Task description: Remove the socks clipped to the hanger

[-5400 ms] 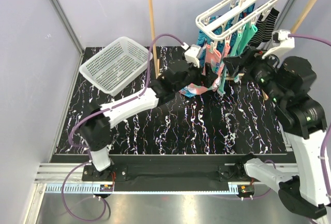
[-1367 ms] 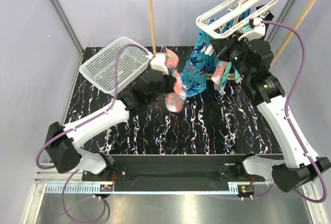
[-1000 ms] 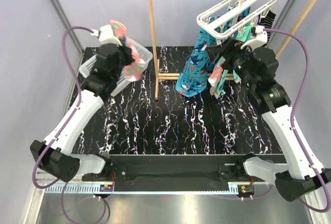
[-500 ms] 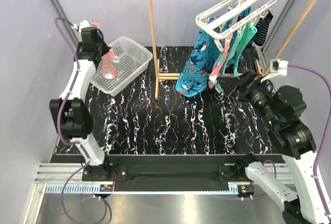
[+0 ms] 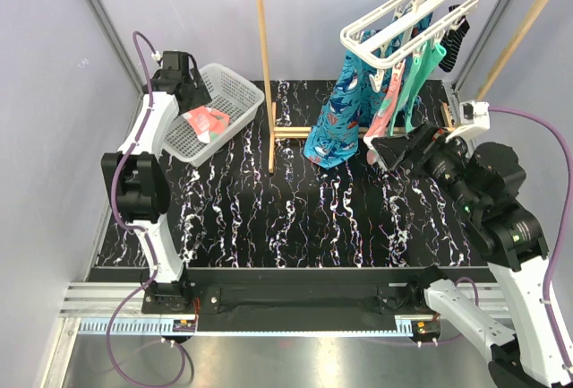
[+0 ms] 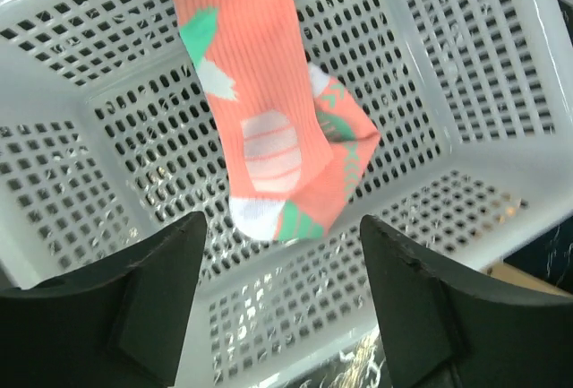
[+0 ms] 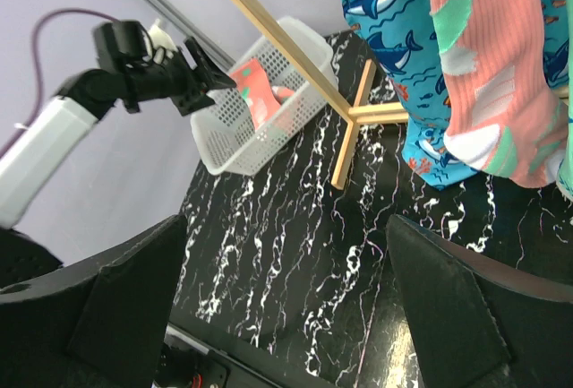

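The white slatted hanger [image 5: 407, 12] hangs by its hook from the top rail. A coral-pink sock [image 5: 385, 106], a teal one [image 5: 414, 79] and a black-and-white striped one [image 5: 454, 43] dangle from its clips. Another coral-pink sock [image 5: 206, 122] is in the white mesh basket [image 5: 235, 83]; in the left wrist view this sock [image 6: 269, 110] is beyond the fingers, free of them. My left gripper [image 6: 282, 307] stands open over the basket [image 6: 466, 65]. My right gripper [image 5: 387, 150] is open and empty, just below the hanging coral sock [image 7: 483, 74].
A large blue shark-print cloth [image 5: 338, 110] hangs left of the socks. The wooden rack's post [image 5: 265, 65] and cross foot [image 7: 354, 137] stand between basket and hanger. The black marbled table [image 5: 313, 218] lies below.
My left gripper has opened and let go of the coral sock, which now lies in the basket. The right arm has barely moved and stays open.
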### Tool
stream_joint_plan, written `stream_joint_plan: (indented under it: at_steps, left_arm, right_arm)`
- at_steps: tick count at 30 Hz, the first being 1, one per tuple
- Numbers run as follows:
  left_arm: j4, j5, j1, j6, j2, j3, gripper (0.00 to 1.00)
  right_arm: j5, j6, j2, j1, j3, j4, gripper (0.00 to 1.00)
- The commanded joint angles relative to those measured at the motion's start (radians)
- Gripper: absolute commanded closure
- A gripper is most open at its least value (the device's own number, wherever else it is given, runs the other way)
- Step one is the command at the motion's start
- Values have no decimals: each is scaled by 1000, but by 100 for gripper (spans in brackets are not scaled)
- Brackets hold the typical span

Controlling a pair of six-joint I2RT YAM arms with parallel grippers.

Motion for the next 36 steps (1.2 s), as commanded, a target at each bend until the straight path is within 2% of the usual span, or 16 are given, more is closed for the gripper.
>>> stream_joint_plan:
  at_steps: [1,5,6,12,17,20,25,30,32,34,35,36]
  left_arm:
    - [-36,-26,-39,60,-161,-13,25]
    - [9,144,-54,60,-319,-169,24]
    - [30,225,-60,60,-348,-204,24]
    - [135,394,-131,19,-539,-442,24]
    - [202,439,-234,30,-678,-548,22]
    - [215,458,-283,57,-718,-594,22]
    - [278,490,-321,62,-762,-695,21]
    - [221,459,-378,111,-748,-652,21]
    - [228,459,-384,111,-757,-660,21]
    - [233,448,-390,113,-765,-663,21]
    - [233,442,-393,111,-771,-666,21]
    - [231,438,-395,106,-773,-669,22]
  right_arm:
    - [-42,-31,33,6,30,-10,0]
    - [30,-53,52,4,-3,15,0]
    - [45,-56,70,6,-14,18,0]
    - [133,-106,150,4,-77,81,0]
    - [102,-183,228,4,-106,191,3]
    - [194,-188,276,6,-128,265,6]
    - [317,-189,358,4,-204,430,19]
    - [345,-209,463,6,-237,568,23]
    - [338,-220,486,3,-234,595,28]
    - [354,-202,507,4,-203,569,36]
    - [354,-197,507,4,-194,535,47]
    - [349,-189,501,3,-182,520,53]
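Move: The pink sock still clipped to the hanger has its middle about 19 cm straight ahead of my right hand and some 9 cm below it. The green sock hangs roughly 6 cm to the right of it and 4 cm farther out, the blue shark-print cloth about 10 cm to its left and 6 cm farther out. From my empty left hand, just over the middle of the white basket (some 10 cm below), the hanging pink sock lies about 53 cm right, 11 cm back and 14 cm higher. I sweep my right hand forward and down, about 17 cm each way, to the lower end of the hanging pink sock, rolling its left side down and turning it somewhat clockwise; nearing the sock, I bring its fingers from wide open to about half shut around the cloth. Meanwhile my left hand leaves the basket, back and right some 20 cm each and up a little, turning about 45 degrees clockwise with its fingers open, towards the hanging socks. ##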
